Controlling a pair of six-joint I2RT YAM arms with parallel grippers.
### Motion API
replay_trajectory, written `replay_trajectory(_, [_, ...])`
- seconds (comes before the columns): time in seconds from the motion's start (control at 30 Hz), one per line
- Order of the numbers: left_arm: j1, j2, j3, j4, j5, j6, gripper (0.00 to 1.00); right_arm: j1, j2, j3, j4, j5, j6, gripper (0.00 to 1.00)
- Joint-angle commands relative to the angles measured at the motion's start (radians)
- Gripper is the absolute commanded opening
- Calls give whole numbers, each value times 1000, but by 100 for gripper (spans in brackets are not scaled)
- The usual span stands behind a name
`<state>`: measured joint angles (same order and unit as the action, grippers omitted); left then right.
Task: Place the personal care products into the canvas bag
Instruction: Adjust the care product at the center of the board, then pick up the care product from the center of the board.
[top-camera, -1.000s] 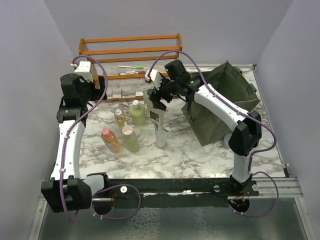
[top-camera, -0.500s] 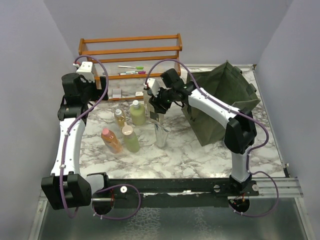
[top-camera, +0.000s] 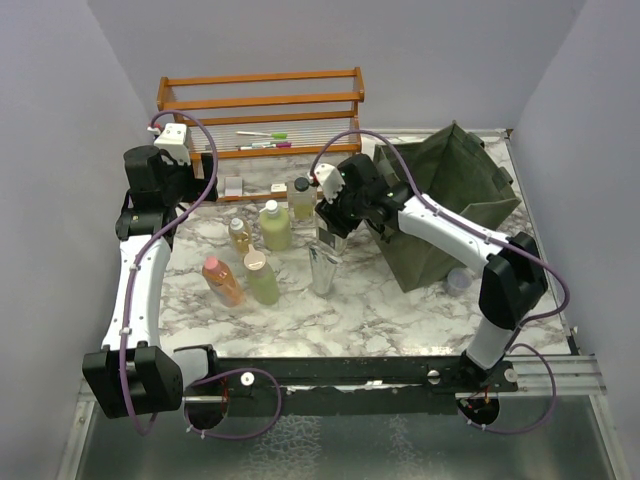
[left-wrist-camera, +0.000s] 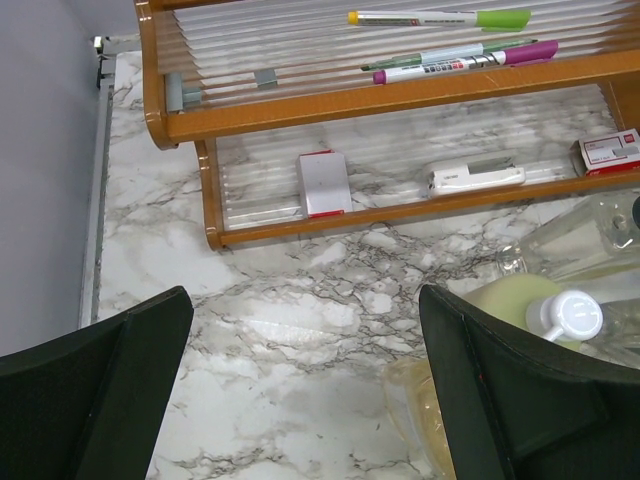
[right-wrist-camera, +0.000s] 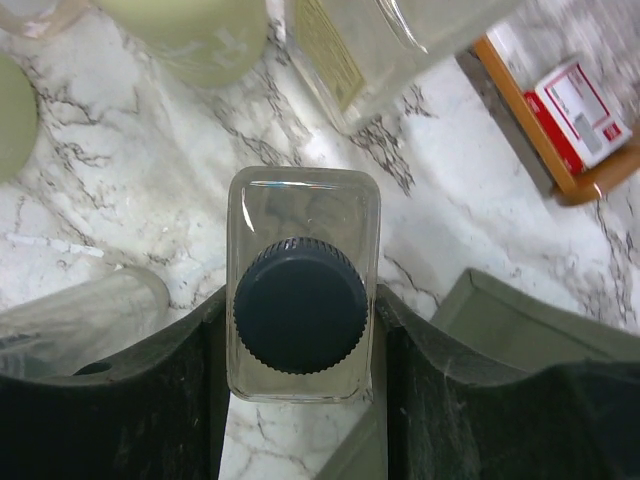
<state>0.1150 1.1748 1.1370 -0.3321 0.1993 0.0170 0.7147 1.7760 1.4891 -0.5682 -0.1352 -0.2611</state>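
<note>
My right gripper (right-wrist-camera: 300, 345) is shut on a clear rectangular bottle with a dark ribbed cap (right-wrist-camera: 300, 305), one finger against each side. In the top view this gripper (top-camera: 334, 222) sits just left of the canvas bag (top-camera: 450, 195), above the silver tube (top-camera: 322, 270). A beige black-capped bottle (top-camera: 302, 197), a pale green bottle (top-camera: 275, 225), a small amber bottle (top-camera: 240, 235), an orange bottle (top-camera: 222, 280) and another green one (top-camera: 262, 277) stand on the marble. My left gripper (left-wrist-camera: 303, 300) hangs open over bare marble beside the white-capped green bottle (left-wrist-camera: 545, 310).
The orange wooden rack (top-camera: 260, 105) at the back holds pens (left-wrist-camera: 440, 18) and small boxes (left-wrist-camera: 322, 183). A small lavender jar (top-camera: 457, 280) sits at the bag's front right corner. The bag's corner (right-wrist-camera: 520, 325) lies close to my right finger. Walls enclose the table.
My right arm has shifted to the right, off the beige bottle, and its jaws have closed onto the clear black-capped bottle. The left arm has barely moved.
</note>
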Motion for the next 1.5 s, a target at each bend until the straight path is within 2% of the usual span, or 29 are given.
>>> replay_trajectory(0.0, [3, -1, 22, 9, 34, 8, 99, 5, -59, -54, 22, 118, 64, 28])
replay_trajectory(0.23, [3, -6, 26, 5, 32, 9, 99, 4, -66, -71, 13, 107, 85, 59])
replay_trajectory(0.3, [2, -7, 26, 5, 32, 11, 99, 4, -65, -62, -7, 101, 75, 72])
replay_trajectory(0.4, [3, -7, 24, 5, 32, 13, 99, 4, -74, -56, -24, 64, 32, 87])
replay_trajectory(0.53, [3, -5, 22, 5, 33, 16, 99, 5, -85, -35, -79, -25, -114, 100])
replay_trajectory(0.63, [3, -1, 23, 6, 35, 18, 99, 5, -90, -9, -146, -62, -279, 99])
replay_trajectory(0.83, [3, 6, 23, 4, 38, 23, 99, 3, -108, -20, -126, -49, -504, 99])
replay_trajectory(1.2, [3, 6, 23, 0, 32, 39, 99, 2, -2, 97, -180, -11, -736, 99])
replay_trajectory(1.47, [3, 18, 20, 0, 34, 48, 99, 1, 50, 174, -291, -78, -872, 99])
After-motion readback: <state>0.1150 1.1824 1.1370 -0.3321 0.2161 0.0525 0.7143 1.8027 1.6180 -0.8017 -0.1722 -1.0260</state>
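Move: The right gripper already grips the dark-capped clear bottle near its top; the bottle's middle lies straight below, about 4 cm down. From this hand the second dark-capped bottle stands some 7 cm ahead and 7 cm left, the white-capped green bottle about 13 cm left and 1 cm ahead, the silver pouch 9 cm back and 2 cm left, the canvas bag 24 cm right and 3 cm ahead. From the left gripper the gripped bottle lies roughly 29 cm right, 5 cm back and 17 cm lower. With the right fingers still shut on the clear bottle, draw it a further 1.5 cm or so to the right, towards the bag, then open them wide and let go. Ease back slightly, then go forward and up about 3 cm and dip a little at the end, rolling the wrist some 45 degrees counter-clockwise about the fingers' own line so that they straddle the bottle at a new angle. ##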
